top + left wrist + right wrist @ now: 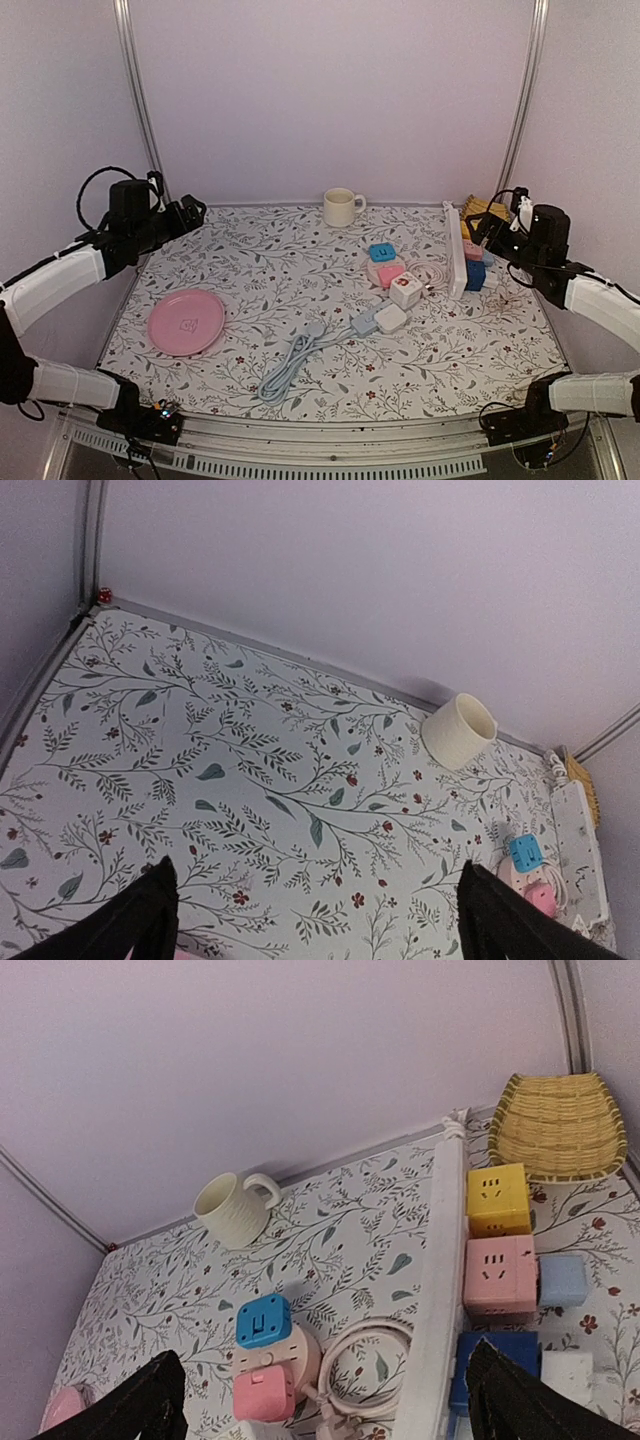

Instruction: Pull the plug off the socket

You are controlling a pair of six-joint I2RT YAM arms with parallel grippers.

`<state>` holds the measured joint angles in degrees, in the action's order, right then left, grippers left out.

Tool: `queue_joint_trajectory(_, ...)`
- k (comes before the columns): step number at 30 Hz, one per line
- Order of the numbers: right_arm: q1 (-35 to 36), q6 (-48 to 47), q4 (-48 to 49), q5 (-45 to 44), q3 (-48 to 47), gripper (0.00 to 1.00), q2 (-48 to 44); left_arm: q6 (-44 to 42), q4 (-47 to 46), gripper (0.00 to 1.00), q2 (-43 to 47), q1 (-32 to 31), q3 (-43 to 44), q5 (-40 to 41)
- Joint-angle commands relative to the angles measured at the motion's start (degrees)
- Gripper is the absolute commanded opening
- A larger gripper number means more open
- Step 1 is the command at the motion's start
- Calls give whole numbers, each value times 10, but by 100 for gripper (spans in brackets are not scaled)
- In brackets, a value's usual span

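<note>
A white plug point(391, 319) sits in a light blue socket point(365, 324) with a pale cord point(295, 360) at the table's middle. Behind it, a round pink socket point(300, 1355) carries a blue plug point(263, 1321) and a pink plug point(263, 1395); a white cube point(405, 290) lies beside them. My left gripper point(190, 212) hovers open over the far left of the table, empty point(318, 870). Near the back right, my right gripper point(482, 232) is open and empty too point(325, 1352), looking down on the round socket.
A cream cup point(341, 207) stands at the back, a pink plate point(186, 321) front left. A long white power strip point(440, 1290) stands on edge, with yellow point(497, 1198), pink point(500, 1275) and blue point(500, 1355) cube sockets and a wicker basket point(558, 1125) to its right. A coiled cord point(376, 1323) lies by the round socket.
</note>
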<state>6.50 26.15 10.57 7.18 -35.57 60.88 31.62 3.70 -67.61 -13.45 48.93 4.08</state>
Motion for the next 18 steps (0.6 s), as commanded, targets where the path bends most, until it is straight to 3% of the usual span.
queue_joint_trajectory(1,118,5,-46,-63,14,99,7,12,46,97,27,-5,12,11)
queue_joint_trajectory(7,229,28,-63,-80,45,99,24,-25,45,97,61,-13,-2,-104)
queue_joint_trajectory(18,251,148,-4,12,165,100,-12,-31,38,97,25,-186,-42,-49)
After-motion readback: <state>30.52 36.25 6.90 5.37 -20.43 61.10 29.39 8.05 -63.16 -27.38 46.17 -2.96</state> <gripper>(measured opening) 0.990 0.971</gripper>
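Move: The small white plug on the blue-grey socket strip lies about 8 cm back, 19 cm left and 21 cm below the right hand; the stickered white cube is level with that hand, 15 cm left, and the loose pink plug 2 cm ahead, 8 cm left. From the left hand the strip is about 10 cm back, 40 cm right and 22 cm down, with the pink plate 10 cm back, 2 cm left. Down and to the left, then down and back, the open right hand swoops towards the small white plug, about 14 cm lower in all, swinging counter-clockwise and tipping its fingers some 20 degrees further down. The left hand, also open, first eases back and slightly up, then sweeps right towards the strip, about 10 cm across, turning clockwise. ##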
